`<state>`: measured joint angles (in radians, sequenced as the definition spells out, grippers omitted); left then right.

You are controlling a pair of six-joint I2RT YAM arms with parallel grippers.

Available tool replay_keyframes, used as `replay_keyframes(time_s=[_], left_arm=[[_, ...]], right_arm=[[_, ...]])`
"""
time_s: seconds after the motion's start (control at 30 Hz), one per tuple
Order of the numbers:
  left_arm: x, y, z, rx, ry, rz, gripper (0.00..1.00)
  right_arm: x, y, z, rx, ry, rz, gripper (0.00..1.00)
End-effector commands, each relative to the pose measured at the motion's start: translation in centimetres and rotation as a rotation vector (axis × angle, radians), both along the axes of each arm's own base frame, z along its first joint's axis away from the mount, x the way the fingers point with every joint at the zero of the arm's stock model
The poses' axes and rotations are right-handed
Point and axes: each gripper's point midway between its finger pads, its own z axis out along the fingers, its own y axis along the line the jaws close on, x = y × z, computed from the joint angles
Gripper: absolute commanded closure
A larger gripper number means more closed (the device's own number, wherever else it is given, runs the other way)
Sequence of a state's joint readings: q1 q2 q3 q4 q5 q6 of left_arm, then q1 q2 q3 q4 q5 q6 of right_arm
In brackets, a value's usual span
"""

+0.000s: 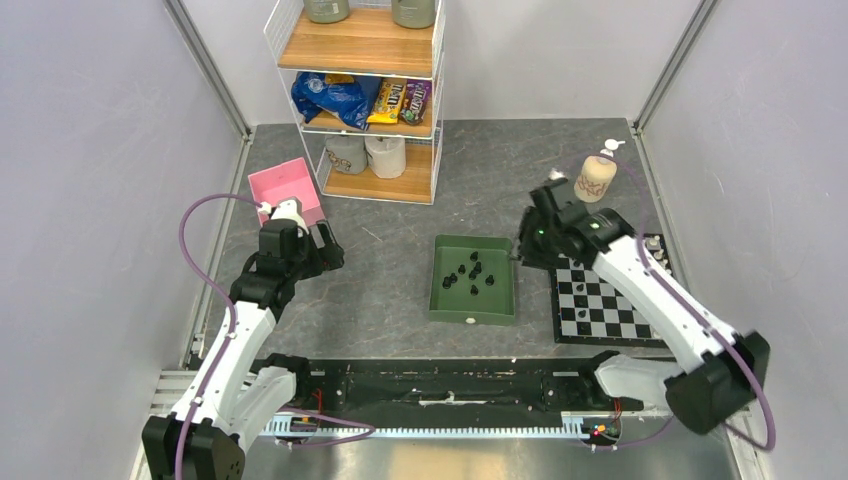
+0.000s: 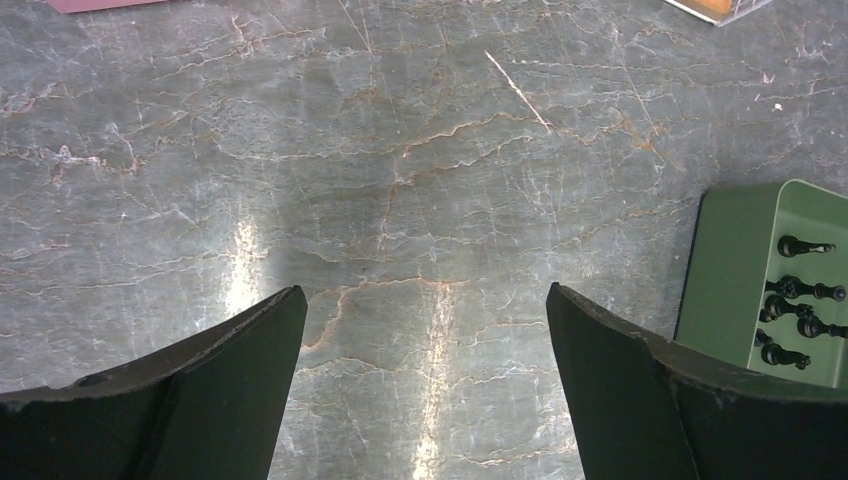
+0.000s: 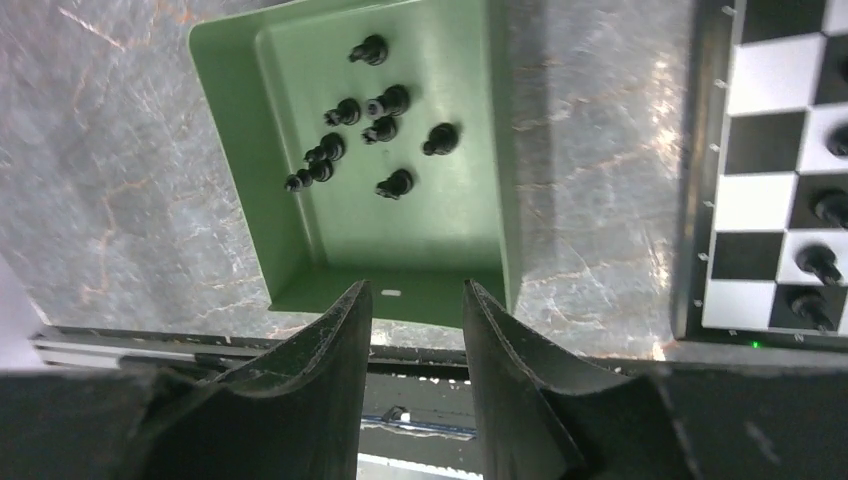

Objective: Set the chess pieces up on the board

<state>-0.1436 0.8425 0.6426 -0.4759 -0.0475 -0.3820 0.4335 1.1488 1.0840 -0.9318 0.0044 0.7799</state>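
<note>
The green tray (image 1: 440, 290) sits mid-table with several black chess pieces (image 1: 472, 272) lying loose in it. In the right wrist view these pieces (image 3: 372, 128) cluster in the tray's (image 3: 440, 230) far half. The checkered board (image 1: 600, 312) lies right of the tray, partly under my right arm. A few black pieces (image 3: 822, 262) stand along the board's (image 3: 752, 200) second column from the left. My right gripper (image 3: 415, 290) hovers above the tray's right side (image 1: 524, 248), open, with nothing between its fingers. My left gripper (image 2: 425, 292) is wide open over bare table left of the tray (image 2: 735, 280).
A cream soap pump bottle (image 1: 596, 176) stands behind the board. A pink box (image 1: 285, 190) lies behind my left gripper (image 1: 328, 250). A wire shelf unit (image 1: 365, 100) with snacks and rolls stands at the back. Walls close in on both sides.
</note>
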Motion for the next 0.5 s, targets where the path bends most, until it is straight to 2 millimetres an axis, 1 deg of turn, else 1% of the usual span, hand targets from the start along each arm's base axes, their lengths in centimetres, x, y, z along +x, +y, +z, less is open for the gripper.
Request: replay_keyframes(time_s=[0.0, 0.1, 0.23, 0.33, 0.47], left_arm=[[1.0, -0.7, 2.1, -0.046, -0.066, 0.001, 0.03], [0.9, -0.5, 2.3, -0.042, -0.078, 0.008, 0.03], [0.8, -0.3, 2.3, -0.035, -0.081, 0.017, 0.03], [1.0, -0.2, 2.2, -0.032, -0.076, 0.018, 0.03], [1.1, -0.4, 2.0, -0.033, -0.062, 0.014, 0.03]], right_arm=[[2.3, 3.5, 0.6, -0.099, -0.074, 0.135, 0.54], [2.6, 6.2, -0.8, -0.132, -0.038, 0.225, 0.54], [3.0, 8.8, -2.3, -0.188, -0.017, 0.304, 0.54], [3.9, 9.9, -3.2, -0.217, -0.008, 0.331, 0.54], [5.7, 10.7, -3.9, -0.269, 0.000, 0.344, 0.53]])
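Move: The black chess pieces left in the green tray lie in a cluster about 12 cm to the right hand's left and 6 cm ahead, some 15 cm below. The nearest, the tray's rightmost black piece, is about 9 cm left and 4 cm ahead; the green tray's middle is some 12 cm left and 4 cm ahead. The chessboard's middle lies about 19 cm to the right and 2 cm ahead. From the left hand the cluster is about 31 cm right, 3 cm ahead and 11 cm below. Leftward in one sweep of about 10 cm, the empty right hand goes from the gap between chessboard and green tray to over the black pieces, sinking more steeply as it slows, some 5 cm in all, and edging forward about 3 cm. The wrist swings roughly 20 degrees counter-clockwise and its left side dips; the fingers stay about half open and touch nothing yet. ##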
